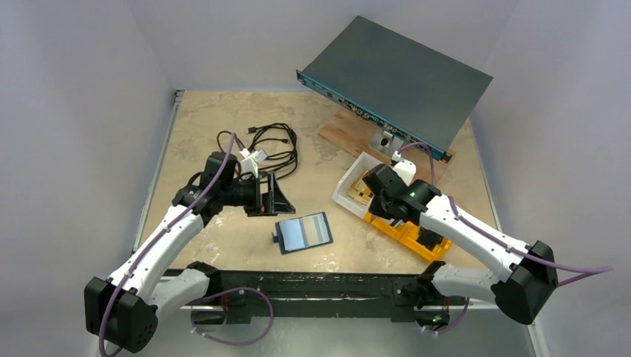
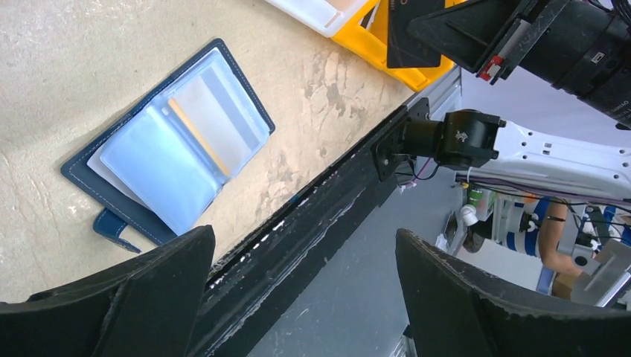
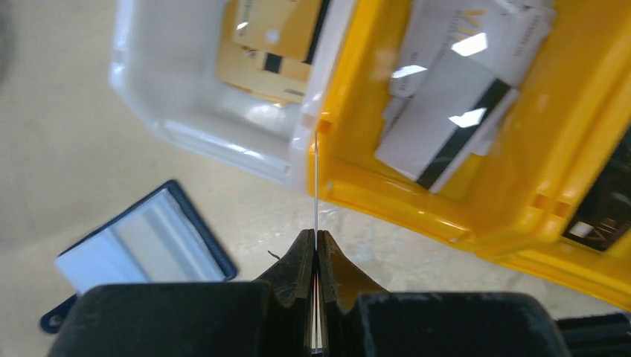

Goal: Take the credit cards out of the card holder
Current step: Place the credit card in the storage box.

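Observation:
The card holder [image 1: 303,233] lies open on the table between the arms, dark blue with clear sleeves [image 2: 171,149]; a yellow-edged card [image 2: 197,137] shows inside a sleeve. My left gripper [image 2: 303,234] hangs open and empty, up and to the left of the holder [image 1: 269,195]. My right gripper [image 3: 315,234] is shut on a thin card [image 3: 315,186] seen edge-on, held above the near wall between the white bin [image 3: 186,111] and the yellow bin [image 3: 446,216]. In the left wrist view that card [image 2: 409,33] looks dark.
Gold cards [image 3: 275,37] lie in the white bin and pale cards [image 3: 446,111] in the yellow bin. Black cables [image 1: 271,145] lie at the back left. A grey rack unit [image 1: 398,78] rests on a wooden board [image 1: 350,134]. A black rail [image 1: 312,286] runs along the table's near edge.

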Tool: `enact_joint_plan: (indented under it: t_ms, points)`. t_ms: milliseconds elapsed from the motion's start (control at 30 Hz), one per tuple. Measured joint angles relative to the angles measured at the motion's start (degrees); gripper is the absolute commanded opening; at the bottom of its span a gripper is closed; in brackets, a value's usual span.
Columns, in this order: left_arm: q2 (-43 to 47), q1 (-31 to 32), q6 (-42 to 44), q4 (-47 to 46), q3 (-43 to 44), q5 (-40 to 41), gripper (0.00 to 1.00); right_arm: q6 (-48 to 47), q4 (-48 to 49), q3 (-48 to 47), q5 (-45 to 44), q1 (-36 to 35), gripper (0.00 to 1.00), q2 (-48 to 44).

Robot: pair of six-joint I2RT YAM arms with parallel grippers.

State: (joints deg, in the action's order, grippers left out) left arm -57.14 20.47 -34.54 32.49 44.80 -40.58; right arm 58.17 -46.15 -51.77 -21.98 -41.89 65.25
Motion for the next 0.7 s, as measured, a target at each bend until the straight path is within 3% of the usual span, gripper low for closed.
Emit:
enact_joint_plan:
  t_ms: [367,700]
  points:
    - [-0.7,0.3,1.2,0.2,0.0,0.4,0.92,12.4,-20.5,-3.1,-15.0,2.3,0.0,5.5]
    - [-2.1,0.3,1.2,0.2,0.0,0.4,0.92,16.8,-26.3,-3.8,-19.5,8.9,0.0,4.1]
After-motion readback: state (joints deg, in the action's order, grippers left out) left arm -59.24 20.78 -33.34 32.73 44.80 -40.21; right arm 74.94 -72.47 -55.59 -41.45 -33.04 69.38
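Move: The right hand, already pinching a black card, is bound for the yellow bin of black cards, about 15 cm to its right, 3 cm back and 11 cm below. The white-card bin lies some 5 cm right and 3 cm ahead, the clear bin about 4 cm left and 11 cm ahead, both equally low. From the left hand the black-card bin is roughly 41 cm right, 1 cm ahead and 16 cm down. The right hand sweeps the gripped card about 13 cm right, towards the black-card bin, turning some 30 degrees clockwise. ##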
